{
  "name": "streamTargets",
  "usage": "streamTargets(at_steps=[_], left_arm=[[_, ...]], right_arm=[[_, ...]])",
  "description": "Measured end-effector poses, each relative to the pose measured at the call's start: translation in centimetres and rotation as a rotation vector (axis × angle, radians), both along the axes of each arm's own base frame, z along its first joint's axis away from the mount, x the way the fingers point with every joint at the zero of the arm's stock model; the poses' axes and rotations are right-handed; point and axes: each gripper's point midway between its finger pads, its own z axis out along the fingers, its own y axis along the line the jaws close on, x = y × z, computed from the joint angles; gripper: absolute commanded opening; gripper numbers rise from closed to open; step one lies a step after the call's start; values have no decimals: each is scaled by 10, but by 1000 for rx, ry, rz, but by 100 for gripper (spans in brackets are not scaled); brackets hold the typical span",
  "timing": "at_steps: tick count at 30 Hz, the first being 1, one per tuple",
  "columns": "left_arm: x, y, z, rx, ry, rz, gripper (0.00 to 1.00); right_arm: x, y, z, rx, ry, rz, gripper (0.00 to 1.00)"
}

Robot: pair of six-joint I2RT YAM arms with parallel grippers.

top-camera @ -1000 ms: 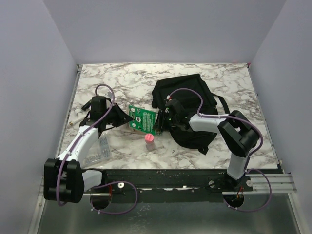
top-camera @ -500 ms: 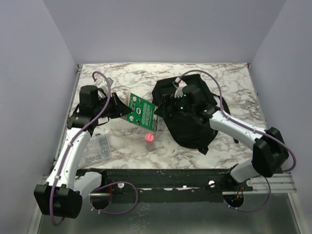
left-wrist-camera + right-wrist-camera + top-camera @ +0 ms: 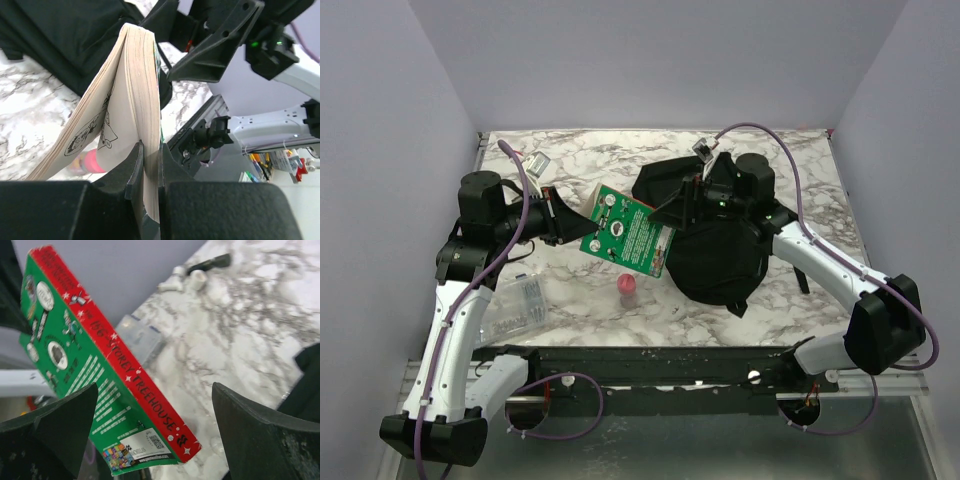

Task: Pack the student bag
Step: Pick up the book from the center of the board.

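Observation:
The student bag point(image 3: 720, 250), a soft black backpack, lies on the marble table right of centre; it also fills the upper left of the left wrist view point(image 3: 70, 40). My left gripper point(image 3: 563, 216) is shut on the edge of a green paperback book with a red spine point(image 3: 630, 235), held tilted above the table. The pages sit pinched between its fingers point(image 3: 151, 165). My right gripper point(image 3: 678, 205) hovers over the bag's left side, open wide. The book's lower corner point(image 3: 115, 405) shows in front of its spread fingers point(image 3: 55, 425), untouched.
A small pink-capped item point(image 3: 627, 287) stands on the table below the book. A clear plastic packet point(image 3: 520, 305) lies at the front left. Small white pieces point(image 3: 185, 279) lie farther out on the marble point(image 3: 570, 160). The bag's straps point(image 3: 790, 225) trail to the right.
The left arm lifted the book off the table. The right gripper let go of the book's edge, opened wide and drew back over the bag.

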Motion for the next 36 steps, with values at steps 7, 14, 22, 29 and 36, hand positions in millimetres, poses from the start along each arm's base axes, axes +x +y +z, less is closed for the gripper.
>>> streamTargets(at_steps=[7, 14, 22, 29, 36], left_arm=[[-18, -5, 29, -59, -39, -50, 0], [-22, -8, 38, -104, -16, -56, 0], [-29, -12, 57, -161, -45, -80, 12], [-24, -8, 51, -127, -64, -40, 58], [-11, 14, 27, 30, -82, 106, 80]], right_arm=[[-60, 0, 5, 175, 65, 233, 89], [-89, -7, 22, 369, 161, 306, 67], [-97, -12, 43, 558, 336, 344, 34], [-97, -15, 50, 540, 318, 286, 1], [-63, -31, 47, 450, 331, 48, 1]])
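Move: The left hand holds the book by its left edge, the book's middle about 9 cm to its right and roughly level. From the open, empty right hand that middle lies some 9 cm left and 6 cm back, at about its height. The pink bottle stands some 9 cm left, 10 cm back and 22 cm below the right hand; the black bag lies about 11 cm right of that hand, 5 cm ahead and equally low. The right hand's fingers close on the right-hand part of the book, pinching it across its thickness, after the hand draws back about 10 cm and rises 5 cm, fingers tipping up some 30 degrees. The left hand, still gripping, lifts about 5 cm and eases back, then opens wide and lets go, sinking a little; the right hand carries the book roughly 3 cm forward and slightly right. ##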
